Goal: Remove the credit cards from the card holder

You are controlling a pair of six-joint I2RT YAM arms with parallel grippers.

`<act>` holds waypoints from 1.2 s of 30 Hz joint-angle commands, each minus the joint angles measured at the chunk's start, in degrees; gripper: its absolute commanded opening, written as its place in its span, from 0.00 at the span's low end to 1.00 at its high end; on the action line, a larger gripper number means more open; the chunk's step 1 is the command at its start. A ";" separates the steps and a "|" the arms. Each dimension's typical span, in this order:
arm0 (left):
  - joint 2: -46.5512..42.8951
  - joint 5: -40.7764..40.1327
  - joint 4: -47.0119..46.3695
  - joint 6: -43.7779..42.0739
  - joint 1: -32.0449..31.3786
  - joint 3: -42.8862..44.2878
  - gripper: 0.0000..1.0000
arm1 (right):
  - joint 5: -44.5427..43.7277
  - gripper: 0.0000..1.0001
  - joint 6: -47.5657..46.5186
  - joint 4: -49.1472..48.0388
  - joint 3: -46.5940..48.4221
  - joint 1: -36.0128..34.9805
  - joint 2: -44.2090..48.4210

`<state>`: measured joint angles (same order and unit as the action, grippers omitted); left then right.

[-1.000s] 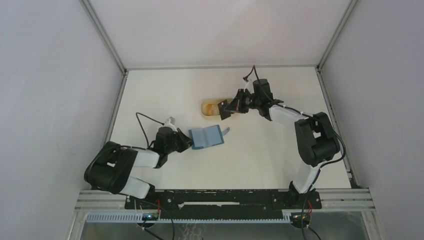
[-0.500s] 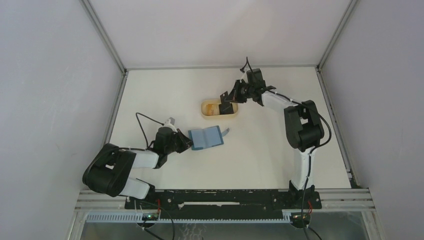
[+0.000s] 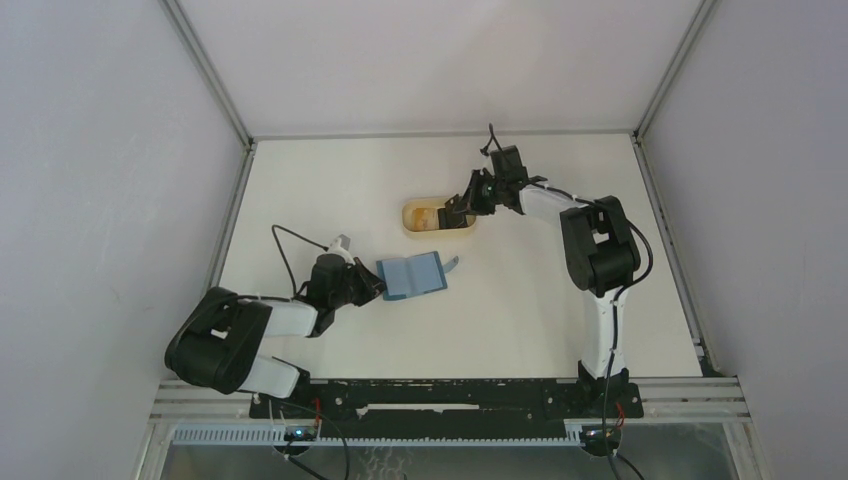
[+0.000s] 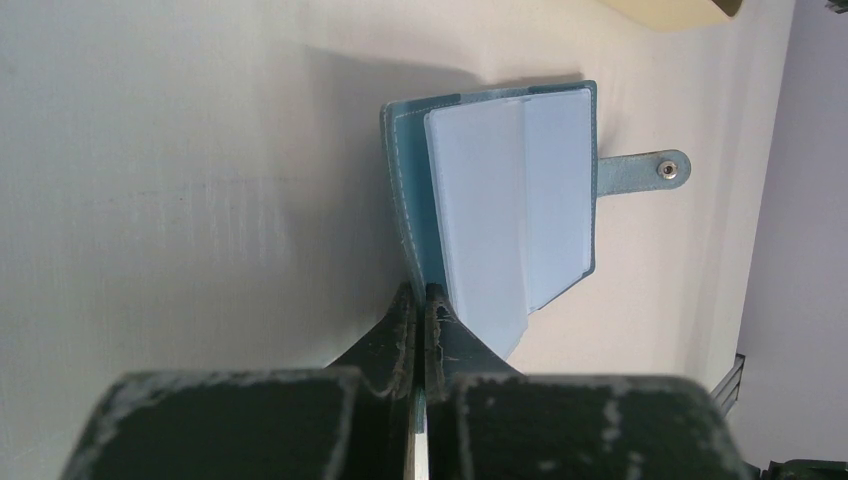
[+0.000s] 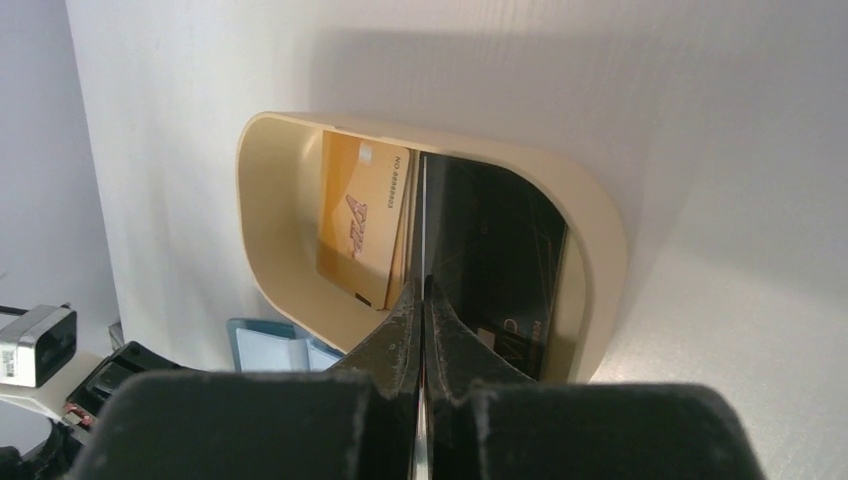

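The teal-blue card holder (image 3: 413, 274) lies open on the table, pale inner sleeves up and tab (image 4: 645, 170) pointing right. My left gripper (image 3: 376, 283) is shut on its near left edge (image 4: 420, 290). My right gripper (image 3: 452, 212) is low over the tan tray (image 3: 405, 220), shut on a thin credit card seen edge-on (image 5: 422, 200). In the right wrist view (image 5: 422, 285) the fingers pinch that card upright inside the tray (image 5: 600, 230). A gold card (image 5: 360, 220) lies in the tray on its left and a black card (image 5: 495, 250) on its right.
The tan rounded tray sits behind the holder, toward the table's back middle. The holder shows at the lower left of the right wrist view (image 5: 270, 345). Grey walls enclose the table on the left, back and right. A cable (image 3: 285, 245) loops beside the left arm.
My right gripper swung back and then lowered into the right end of the tan tray with the card. The left gripper and the holder have not moved.
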<state>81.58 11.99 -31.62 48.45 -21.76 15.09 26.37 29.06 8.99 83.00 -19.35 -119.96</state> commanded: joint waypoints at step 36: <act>-14.03 -17.78 50.73 -12.32 -6.10 24.12 0.00 | -10.33 0.65 -3.84 3.35 -12.71 -21.79 15.27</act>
<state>70.04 -4.29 16.47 37.45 -27.38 34.96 15.51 23.55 14.52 70.85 -38.87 -103.88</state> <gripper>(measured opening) 0.014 0.647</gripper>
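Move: The right hand holds a black card at the box, whose middle is about 5 cm to the left, 1 cm back and 3 cm below; the orange cards lie some 8 cm left and 2 cm back. The open card holder's middle is roughly 14 cm back, 11 cm left and 4 cm lower, its strap 12 cm back and 2 cm left. The left hand already pinches the holder's left edge: the holder's middle is about 3 cm ahead, 7 cm right and 1 cm lower. Open the right gripper to let the black card go in the box, easing a couple of centimetres right, then lift clear by about 8 cm, swing back and left towards the strap side of the card holder and sink again, fingers open. Meanwhile keep the left pinch on the holder's edge, draw it some 3 cm left and raise it about 4 cm, rolling the hand's left side up. ##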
